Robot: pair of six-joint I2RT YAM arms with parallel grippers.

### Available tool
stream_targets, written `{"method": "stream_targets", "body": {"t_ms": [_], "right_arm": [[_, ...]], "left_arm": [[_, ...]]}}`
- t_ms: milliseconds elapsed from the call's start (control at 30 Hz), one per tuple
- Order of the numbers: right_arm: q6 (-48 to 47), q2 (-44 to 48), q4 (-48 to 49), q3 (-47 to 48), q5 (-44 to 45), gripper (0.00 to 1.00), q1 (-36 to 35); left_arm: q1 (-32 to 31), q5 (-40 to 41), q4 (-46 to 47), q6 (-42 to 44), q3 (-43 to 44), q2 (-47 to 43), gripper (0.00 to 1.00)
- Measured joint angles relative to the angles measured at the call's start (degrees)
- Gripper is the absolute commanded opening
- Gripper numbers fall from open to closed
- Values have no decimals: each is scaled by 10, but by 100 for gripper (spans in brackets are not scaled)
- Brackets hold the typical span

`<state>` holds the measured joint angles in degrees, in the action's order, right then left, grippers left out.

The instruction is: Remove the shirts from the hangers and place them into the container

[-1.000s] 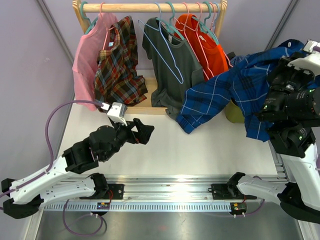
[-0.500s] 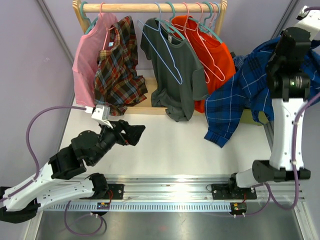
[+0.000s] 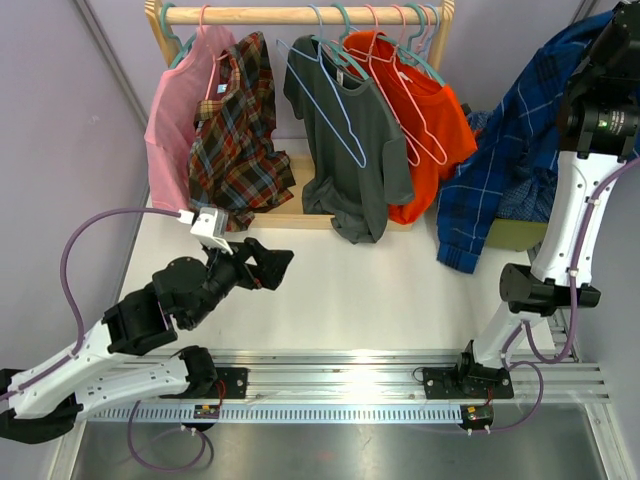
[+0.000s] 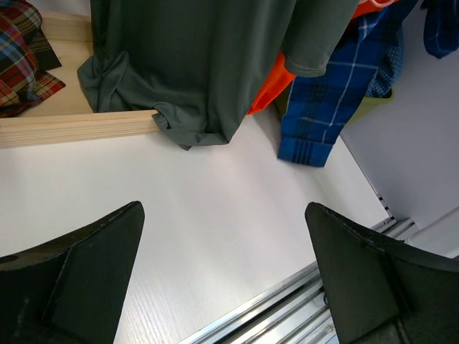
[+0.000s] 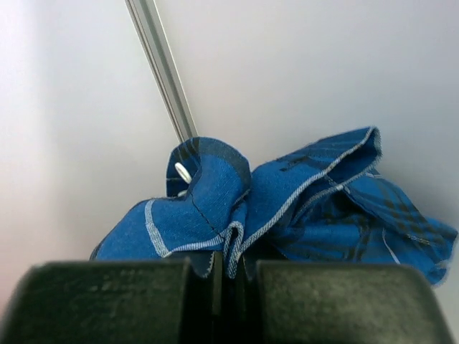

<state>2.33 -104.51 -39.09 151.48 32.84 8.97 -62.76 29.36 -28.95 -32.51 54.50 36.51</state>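
Note:
My right gripper (image 5: 228, 276) is shut on a bunched fold of the dark blue plaid shirt (image 5: 287, 208). In the top view that shirt (image 3: 500, 160) hangs from high at the far right, draped down over the yellow-green container (image 3: 517, 236), which is mostly covered. My left gripper (image 3: 268, 264) is open and holds nothing, high above the white table (image 4: 215, 208) in front of the rack. On the rail hang a pink shirt (image 3: 172, 120), a red-brown-green plaid shirt (image 3: 238, 135), a dark grey shirt (image 3: 350, 140) and an orange shirt (image 3: 432, 135). A lavender hanger (image 3: 335, 115) lies across the grey shirt.
The wooden rail (image 3: 300, 15) spans the back, and its wooden base beam (image 4: 72, 129) lies on the table under the shirts. Several teal and pink hanger hooks crowd the rail's right end (image 3: 415, 20). A metal rail (image 3: 340, 365) runs along the near table edge.
My right arm has swung to the right, carrying the blue plaid shirt along until it hangs over the container. My left arm drew slightly back and stayed open.

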Motion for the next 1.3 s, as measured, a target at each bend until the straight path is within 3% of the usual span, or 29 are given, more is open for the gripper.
{"method": "stream_targets", "body": {"t_ms": [133,400,767,1000,1300], "right_arm": [[-20,31,147,-96,-9,0,2],[-81,-75,352,13,-14,0,2],[-147,-76,632,22,-76,0,10],[-182,-37,685,-57,-101,0,54],[-206,1,688,-273,-123,0,61]], "left_arm": [[0,5,-6,-1,6,6,99],[0,23,-24,-18,6,6,99],[0,25,-31,-24,19,36,99],[0,25,-38,-25,21,43,99],[0,25,-40,-37,-13,-15,99]]}}
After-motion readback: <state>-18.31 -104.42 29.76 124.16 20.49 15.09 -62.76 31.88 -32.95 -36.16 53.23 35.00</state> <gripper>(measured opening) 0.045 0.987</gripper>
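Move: Above and to the right of the container, the right hand holds the bunched blue plaid shirt high. The container's middle lies about 8 cm left, 3 cm farther out and some 47 cm below. From this hand, the orange shirt hangs roughly 31 cm left, 3 cm ahead and 25 cm lower; the grey-green shirt is about 43 cm left, 2 cm ahead and 28 cm lower. From the empty left hand, the container is some 48 cm right, 27 cm ahead and 22 cm below. Hoisting the blue plaid shirt some 19 cm above the container side, the right hand first noses forward, then draws back about 9 cm while its fingers tip up by around 50 degrees. It then swings forward and down roughly 10 cm each, drifting a little right as the fingers tip partly back down. The fingers keep the shirt pinched. ##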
